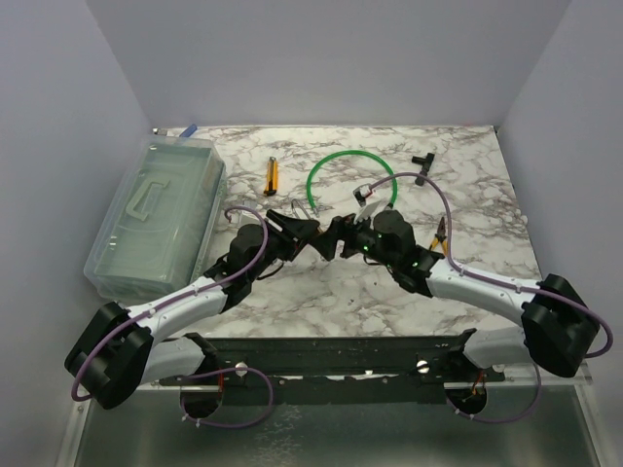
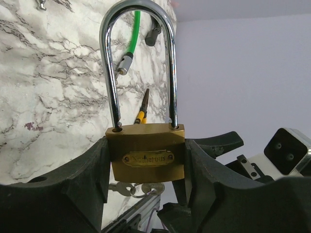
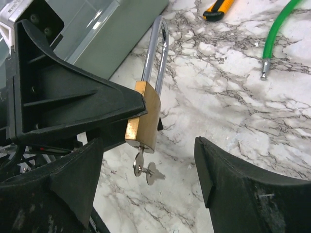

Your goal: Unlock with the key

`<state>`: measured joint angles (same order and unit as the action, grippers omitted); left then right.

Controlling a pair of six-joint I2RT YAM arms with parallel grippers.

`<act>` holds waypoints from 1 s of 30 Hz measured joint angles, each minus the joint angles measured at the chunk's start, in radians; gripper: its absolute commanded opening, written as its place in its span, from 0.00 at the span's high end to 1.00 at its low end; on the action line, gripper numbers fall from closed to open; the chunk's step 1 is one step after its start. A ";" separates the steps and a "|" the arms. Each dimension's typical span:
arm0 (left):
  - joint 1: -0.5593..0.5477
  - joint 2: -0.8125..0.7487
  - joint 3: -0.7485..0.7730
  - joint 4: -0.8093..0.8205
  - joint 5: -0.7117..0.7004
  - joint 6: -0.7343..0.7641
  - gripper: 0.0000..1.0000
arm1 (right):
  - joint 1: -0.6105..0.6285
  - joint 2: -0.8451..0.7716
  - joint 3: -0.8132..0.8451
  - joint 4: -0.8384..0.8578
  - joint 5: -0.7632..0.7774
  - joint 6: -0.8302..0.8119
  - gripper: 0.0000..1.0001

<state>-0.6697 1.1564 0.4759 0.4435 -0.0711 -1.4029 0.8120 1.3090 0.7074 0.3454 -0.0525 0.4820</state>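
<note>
My left gripper (image 2: 146, 167) is shut on the brass padlock (image 2: 146, 153), squeezing its body from both sides. Both legs of the steel shackle (image 2: 138, 63) sit in the body. The key (image 3: 139, 162) is stuck in the bottom of the padlock (image 3: 146, 119), and a second key (image 3: 151, 174) dangles from its ring. Both keys (image 2: 127, 189) also show under the lock in the left wrist view. My right gripper (image 3: 148, 182) is open just below the keys, its fingers (image 3: 233, 179) wide apart and touching nothing. From above, the two grippers (image 1: 302, 232) (image 1: 343, 238) meet nose to nose at mid-table.
A clear plastic box (image 1: 156, 214) stands at the left. A green cable loop (image 1: 350, 180), a yellow utility knife (image 1: 272, 175) and yellow-handled pliers (image 1: 440, 236) lie on the marble table (image 1: 321, 292) behind and to the right of the grippers.
</note>
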 measured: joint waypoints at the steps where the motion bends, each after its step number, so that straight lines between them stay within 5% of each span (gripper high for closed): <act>1: 0.000 0.000 0.000 -0.001 0.000 -0.009 1.00 | 0.006 0.006 0.000 0.014 0.013 0.001 0.23; 9: 0.000 0.000 0.003 -0.005 0.000 -0.045 1.00 | 0.035 0.060 0.000 0.091 0.079 0.013 0.40; 23: 0.000 0.027 0.005 -0.005 0.002 -0.093 1.00 | 0.056 0.111 0.006 0.148 0.154 0.013 0.50; 30: 0.000 0.032 0.005 -0.005 0.002 -0.111 1.00 | 0.069 0.128 0.013 0.155 0.177 0.000 0.79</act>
<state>-0.6697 1.1889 0.4805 0.4381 -0.0689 -1.5135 0.8806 1.4368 0.7204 0.5007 0.1249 0.4816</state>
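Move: The padlock body, still gripped between the left hand's fingertips, lies about 3 cm ahead and 3 cm to the left of the right hand, roughly level with it. The key hangs from the keyhole end, some 1 cm left of the right hand and 1 cm below, neither ahead nor back. The shackle reaches the other way, its middle roughly 7 cm ahead and 6 cm left. The green cable's nearer end lies on the table about 17 cm ahead, 2 cm left and 15 cm down. The padlock stays clamped in the nearly still left hand, which only tips by some 5 degrees, while the right hand eases in from the keyhole side, about 3 cm forward and left, sinking slightly. Its fingers slide past the key to either side of the brass body and close from nearly wide open to about a third, bracketing the two broad faces; firm contact can't be made out. ##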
